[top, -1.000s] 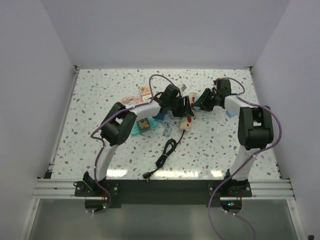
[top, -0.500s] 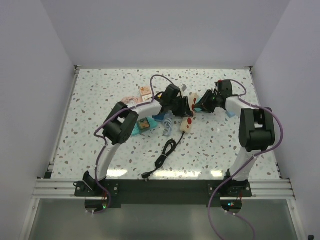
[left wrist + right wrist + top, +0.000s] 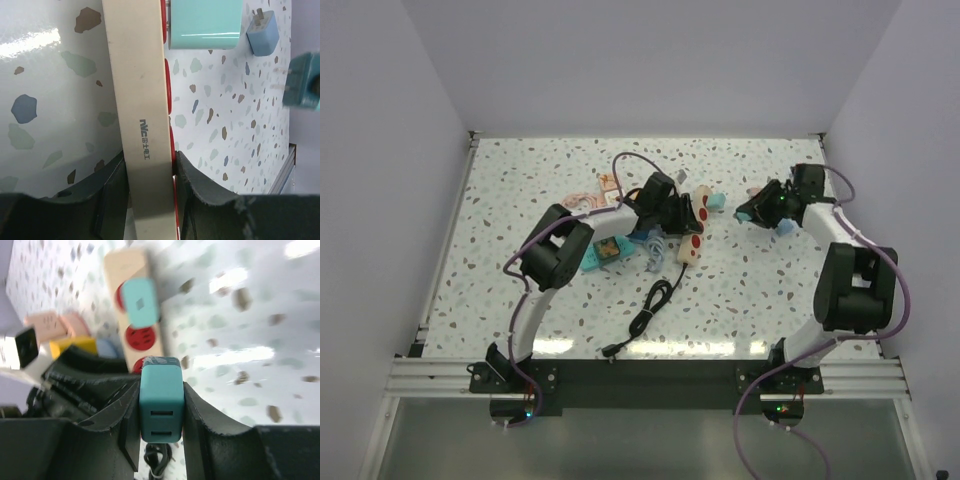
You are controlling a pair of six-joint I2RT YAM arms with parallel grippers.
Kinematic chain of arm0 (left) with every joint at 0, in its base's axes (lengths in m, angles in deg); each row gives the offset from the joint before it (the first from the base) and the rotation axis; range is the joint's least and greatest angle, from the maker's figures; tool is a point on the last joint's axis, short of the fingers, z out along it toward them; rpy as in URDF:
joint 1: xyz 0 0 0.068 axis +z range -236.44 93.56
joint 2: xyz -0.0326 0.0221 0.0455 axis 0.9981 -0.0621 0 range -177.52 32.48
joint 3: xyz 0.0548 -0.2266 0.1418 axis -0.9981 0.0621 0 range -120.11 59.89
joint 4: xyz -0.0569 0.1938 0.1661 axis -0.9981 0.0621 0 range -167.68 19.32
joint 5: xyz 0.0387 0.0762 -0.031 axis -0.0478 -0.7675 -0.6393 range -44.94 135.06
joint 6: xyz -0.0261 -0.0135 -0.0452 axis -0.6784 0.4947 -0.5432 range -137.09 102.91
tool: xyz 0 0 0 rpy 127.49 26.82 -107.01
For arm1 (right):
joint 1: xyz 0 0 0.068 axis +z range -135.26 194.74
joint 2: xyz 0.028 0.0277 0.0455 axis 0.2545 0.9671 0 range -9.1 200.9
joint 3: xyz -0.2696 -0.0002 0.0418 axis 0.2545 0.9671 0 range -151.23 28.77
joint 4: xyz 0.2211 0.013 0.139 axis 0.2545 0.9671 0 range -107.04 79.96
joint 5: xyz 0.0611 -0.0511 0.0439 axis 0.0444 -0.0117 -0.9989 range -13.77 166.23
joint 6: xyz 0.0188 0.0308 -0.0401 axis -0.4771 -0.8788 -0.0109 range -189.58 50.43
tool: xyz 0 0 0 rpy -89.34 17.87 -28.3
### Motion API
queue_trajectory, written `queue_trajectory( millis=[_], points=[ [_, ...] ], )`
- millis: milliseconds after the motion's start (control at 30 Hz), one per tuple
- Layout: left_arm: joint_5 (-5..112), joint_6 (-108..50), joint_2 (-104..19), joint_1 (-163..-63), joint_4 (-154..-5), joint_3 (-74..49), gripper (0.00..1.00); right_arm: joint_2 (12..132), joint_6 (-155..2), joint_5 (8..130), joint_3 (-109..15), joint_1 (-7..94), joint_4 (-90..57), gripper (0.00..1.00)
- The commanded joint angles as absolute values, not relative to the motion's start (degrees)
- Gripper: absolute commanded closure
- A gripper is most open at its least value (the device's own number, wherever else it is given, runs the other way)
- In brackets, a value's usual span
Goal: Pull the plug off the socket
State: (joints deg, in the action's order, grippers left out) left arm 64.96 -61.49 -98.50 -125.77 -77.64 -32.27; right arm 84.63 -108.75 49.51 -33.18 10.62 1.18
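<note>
The socket is a long beige power strip (image 3: 694, 232) with red outlets, also seen in the left wrist view (image 3: 142, 125) and the right wrist view (image 3: 131, 270). My left gripper (image 3: 678, 212) (image 3: 150, 165) is shut on the strip's sides. A pale teal plug (image 3: 714, 203) (image 3: 202, 25) (image 3: 141, 302) sits in the strip near its far end. My right gripper (image 3: 752, 213) (image 3: 160, 390) is shut on a darker teal plug (image 3: 160, 400) with two USB ports. It holds this plug clear of the strip, to its right.
A thin black cord (image 3: 655, 298) coils toward the near edge. Coloured blocks and cards (image 3: 610, 250) lie left of the strip. A loose light blue adapter (image 3: 782, 227) (image 3: 262, 32) lies by the right arm.
My right gripper has moved right, away from the strip, with the dark teal plug in it; the plug now stands apart from the socket. The left gripper still holds the strip.
</note>
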Motion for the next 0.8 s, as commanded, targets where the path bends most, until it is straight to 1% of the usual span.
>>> queue_trajectory(
  millis=[0,67,167,200,233,267,300,367,533,600,700,767],
  points=[
    [63.9,-59.5,-97.3,-125.0,-75.6,-29.9,1.00,84.5,-113.2,56.8,-34.1,5.1,0.7,1.00],
    [64.8,-59.7,-97.2,-125.0,-76.4,-29.9,1.00,88.4,-113.2,60.0,-37.6,4.4,1.5,1.00],
    [66.1,-60.0,-96.7,-125.0,-76.8,-30.2,1.00,93.4,-114.6,59.7,-41.4,3.7,0.0,1.00],
    [66.4,-60.0,-96.5,-125.0,-76.8,-30.3,1.00,94.6,-114.8,59.9,-42.3,3.6,-0.1,0.98],
    [66.4,-60.0,-96.4,-125.0,-76.7,-30.3,1.00,96.5,-115.0,59.9,-43.2,3.6,-0.2,0.91],
    [66.7,-60.0,-96.1,-125.0,-76.8,-30.3,1.00,97.3,-115.2,60.1,-44.6,3.6,-0.1,0.72],
    [66.9,-59.9,-96.2,-124.9,-76.8,-30.5,1.00,97.9,-115.3,60.8,-45.1,3.7,0.3,0.62],
    [67.3,-59.7,-95.8,-124.9,-76.7,-30.4,1.00,98.6,-114.9,63.4,-46.3,3.5,1.5,0.48],
    [68.3,-58.9,-95.6,-124.9,-76.6,-30.5,1.00,95.1,-114.0,66.6,-45.7,2.9,3.5,0.27],
    [68.7,-58.4,-95.5,-124.9,-76.3,-30.6,1.00,92.1,-112.5,66.0,-45.3,2.9,4.1,0.23],
    [68.7,-57.6,-95.5,-124.9,-75.8,-30.6,1.00,88.5,-111.1,63.3,-43.7,3.4,3.2,0.23],
    [69.0,-57.3,-95.7,-124.9,-75.7,-30.9,1.00,88.8,-109.8,60.3,-43.1,4.9,2.1,0.23]
  ],
)
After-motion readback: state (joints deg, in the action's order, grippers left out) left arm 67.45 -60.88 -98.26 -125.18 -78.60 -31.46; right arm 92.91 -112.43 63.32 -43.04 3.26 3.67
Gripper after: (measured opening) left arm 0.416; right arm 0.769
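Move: The right hand still grips the freed teal plug above the table. The bare spot it is bound for lies about 5 cm ahead, 8 cm to its right and 7 cm down. The pink plug lies some 6 cm beyond that spot, the blue plug about 7 cm to the right of the spot and 2 cm nearer. From the left hand, closed on the socket strip, the spot is some 15 cm to the right, 2 cm ahead and slightly lower. The right fingers let go of the teal plug they were holding, opening wide low over the table between the pink and blue plugs. To get there the arm swings quickly right, away from the socket strip, about 9 cm, also going some 5 cm forward and 5 cm down while the hand turns roughly 20 degrees clockwise. Empty, it then rises about 4 cm clear. ##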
